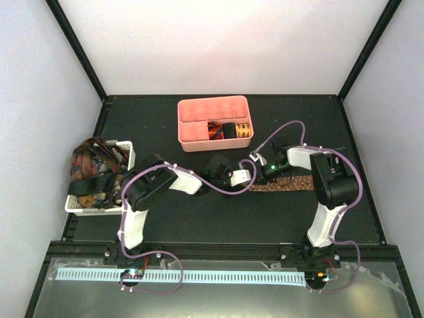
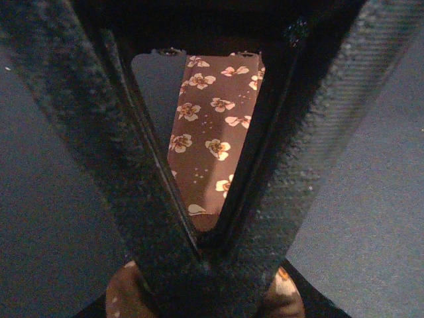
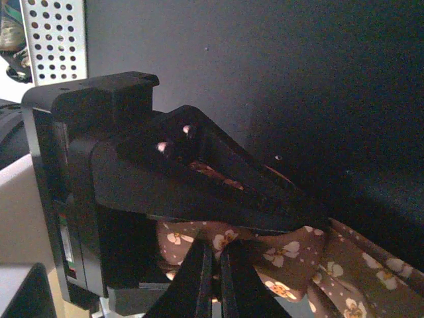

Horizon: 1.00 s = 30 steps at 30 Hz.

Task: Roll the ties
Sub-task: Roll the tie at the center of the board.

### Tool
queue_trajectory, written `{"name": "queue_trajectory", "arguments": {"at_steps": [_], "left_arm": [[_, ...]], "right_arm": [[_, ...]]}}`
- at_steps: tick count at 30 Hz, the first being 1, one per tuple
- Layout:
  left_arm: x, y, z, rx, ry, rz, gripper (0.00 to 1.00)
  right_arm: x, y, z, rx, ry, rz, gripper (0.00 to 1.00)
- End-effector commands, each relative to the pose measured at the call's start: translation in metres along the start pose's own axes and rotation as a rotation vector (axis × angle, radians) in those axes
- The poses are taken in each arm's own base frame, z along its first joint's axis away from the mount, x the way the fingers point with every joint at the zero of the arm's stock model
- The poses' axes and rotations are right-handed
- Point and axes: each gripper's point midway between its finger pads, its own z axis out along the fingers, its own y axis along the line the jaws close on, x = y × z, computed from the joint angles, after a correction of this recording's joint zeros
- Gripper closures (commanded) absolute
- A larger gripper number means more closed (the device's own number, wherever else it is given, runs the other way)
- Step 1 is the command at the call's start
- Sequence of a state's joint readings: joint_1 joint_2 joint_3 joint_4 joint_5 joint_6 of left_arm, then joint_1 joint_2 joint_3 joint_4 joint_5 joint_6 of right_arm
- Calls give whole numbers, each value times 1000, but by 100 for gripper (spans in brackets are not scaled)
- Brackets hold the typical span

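Observation:
A brown tie [image 1: 286,183] with small pale flowers lies flat on the dark table, running right from the two grippers. My left gripper [image 1: 248,177] is at its left end. In the left wrist view its fingers [image 2: 152,218] converge to a V and the left gripper [image 2: 207,246] is shut on the brown tie [image 2: 212,126], whose fabric bulges either side of the tips. My right gripper [image 3: 216,262] meets it from the right, fingers almost touching, shut on a bunched fold of the brown tie [image 3: 278,255] just under the left gripper's black body [image 3: 165,172].
A pink tray [image 1: 192,139] stands behind the grippers with rolled ties [image 1: 228,130] in its right compartments. At the left a white slotted basket [image 1: 127,151] holds a camouflage bag. The right arm's body [image 1: 331,182] stands over the tie's right end.

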State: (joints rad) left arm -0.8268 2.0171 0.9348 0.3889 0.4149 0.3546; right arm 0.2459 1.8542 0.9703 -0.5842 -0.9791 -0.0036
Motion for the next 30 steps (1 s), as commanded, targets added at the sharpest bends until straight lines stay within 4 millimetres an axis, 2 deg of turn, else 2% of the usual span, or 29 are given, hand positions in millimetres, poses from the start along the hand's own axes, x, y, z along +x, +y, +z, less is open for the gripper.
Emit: {"name": "queue_trajectory", "arguments": {"at_steps": [1, 5, 8, 16, 17, 19, 22, 26, 30], "left_arm": [[55, -6, 2, 3, 188, -72, 69], [57, -4, 0, -3, 184, -81, 69], [55, -6, -3, 6, 169, -79, 69], [48, -4, -15, 34, 131, -98, 59], [46, -4, -18, 47, 114, -102, 56], [38, -5, -25, 59, 55, -99, 43], [23, -12, -36, 77, -40, -70, 29], [4, -13, -43, 64, -159, -41, 19], [0, -8, -34, 50, -232, -31, 14]], "right_arm": [[1, -10, -3, 47, -2, -17, 98], [7, -23, -12, 65, 5, 18, 98], [17, -37, -9, 76, 27, 63, 98], [24, -56, -9, 158, 51, 80, 98], [24, -57, -10, 169, 49, 76, 98], [25, -59, -10, 178, 48, 72, 98], [25, -61, -10, 191, 46, 68, 98], [25, -67, -9, 213, 48, 75, 98], [26, -72, -9, 235, 58, 83, 98]]}}
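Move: The left fingers still hold the rolled end of the tie, with the roll right at the hand point. The right fingers are already shut on the tie beside it; from them the roll's middle lies about 2 cm left and 2 cm lower, level fore and aft. From the left hand, the flat tail runs away with its middle some 12 cm to the right, about 2 cm lower, and the pink tray stands about 18 cm ahead and 11 cm left. Drawing rightward and then down towards the board, about 3 cm each, the right hand keeps its shut pinch on the tie beside the roll. The left hand at first stays put, holding the roll; then its fingers spread wide, letting go as it backs off some 4 cm to the left and 2 cm back towards its base. ##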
